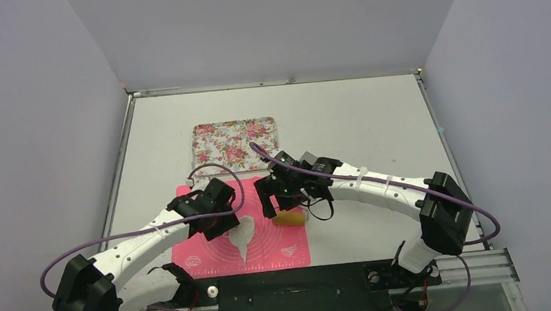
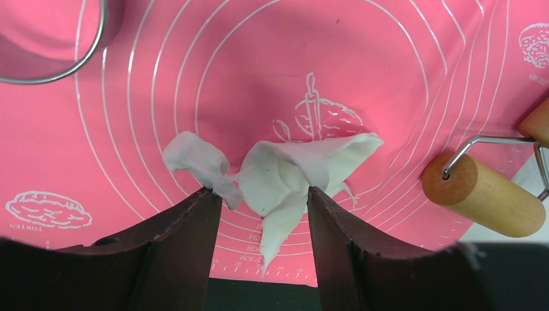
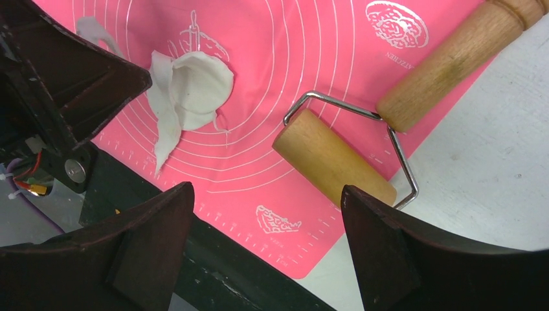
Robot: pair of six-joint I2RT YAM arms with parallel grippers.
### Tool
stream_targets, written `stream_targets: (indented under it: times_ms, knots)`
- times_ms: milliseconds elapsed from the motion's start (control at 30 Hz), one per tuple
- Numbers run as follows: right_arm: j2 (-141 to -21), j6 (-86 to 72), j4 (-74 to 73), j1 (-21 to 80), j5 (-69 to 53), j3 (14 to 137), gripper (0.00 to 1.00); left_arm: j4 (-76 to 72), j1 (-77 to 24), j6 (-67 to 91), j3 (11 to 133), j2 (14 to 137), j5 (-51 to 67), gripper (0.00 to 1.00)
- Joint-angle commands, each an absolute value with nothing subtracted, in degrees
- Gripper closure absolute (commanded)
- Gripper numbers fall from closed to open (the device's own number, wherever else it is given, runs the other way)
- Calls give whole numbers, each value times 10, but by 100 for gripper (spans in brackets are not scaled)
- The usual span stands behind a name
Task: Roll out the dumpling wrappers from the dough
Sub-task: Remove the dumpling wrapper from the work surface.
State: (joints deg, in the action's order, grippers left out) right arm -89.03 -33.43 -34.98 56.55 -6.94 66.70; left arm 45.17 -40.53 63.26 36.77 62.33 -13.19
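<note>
A crumpled, ragged piece of white dough [image 2: 285,172] lies on the pink mat [image 2: 259,65], also seen as dough [image 1: 241,232] from above. My left gripper [image 2: 264,193] is open just over it. Its fingertips [image 2: 201,220] stand on either side of the dough's thin tail and a scrap of the dough clings to the left one. My right gripper [image 3: 265,189] is open and holds nothing, above the mat's right side. The wooden rolling pin [image 3: 333,159] lies just below it, its handle [image 3: 453,61] pointing off the mat. No dumpling wrappers are in view.
A metal ring cutter [image 2: 52,45] sits on the mat to the left of the dough. A floral tray [image 1: 235,145] lies behind the mat. The black base rail [image 3: 213,272] runs along the mat's near edge.
</note>
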Motion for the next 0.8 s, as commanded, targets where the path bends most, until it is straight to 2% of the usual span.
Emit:
stream_targets:
  times_ms: [0, 467, 533, 633, 700, 767]
  knots:
    - [-911, -333, -327, 568, -64, 700, 21, 415, -402, 579, 397, 644, -119, 51]
    - [-926, -323, -325, 558, -75, 711, 21, 367, -396, 510, 415, 718, -92, 52]
    - [-925, -323, -322, 558, -77, 707, 21, 368, -396, 509, 418, 731, -96, 61]
    - [-926, -321, -317, 558, -82, 705, 22, 377, -394, 512, 423, 735, -105, 83]
    - [-932, -317, -313, 558, -85, 708, 23, 382, -391, 513, 422, 734, -109, 90]
    - [-941, -311, -310, 559, -88, 715, 23, 391, -387, 513, 421, 730, -114, 93]
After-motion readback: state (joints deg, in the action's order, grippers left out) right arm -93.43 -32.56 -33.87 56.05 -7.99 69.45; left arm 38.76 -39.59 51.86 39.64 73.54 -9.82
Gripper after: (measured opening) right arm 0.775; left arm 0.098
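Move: About 3 cm left of the open left hand, 2 cm ahead and 3 cm below lies the dough curl, a twisted scrap still joined to the wrapper. The wrapper's middle is some 3 cm to the hand's right and 1 cm ahead. The metal ring sits roughly 10 cm left and 8 cm ahead; the rolling pin's roller is about 16 cm right and 4 cm ahead. From the right hand the dough curl is some 16 cm left, 2 cm ahead and 9 cm lower. Sinking about 2 cm to the dough while easing a little right and forward, the left hand turns some 10 degrees clockwise, then shuts its half-open fingers and pinches the twisted neck between curl and wrapper. The right hand, held wide open above the mat, shifts barely 2 cm left, forward and down, then stays. ##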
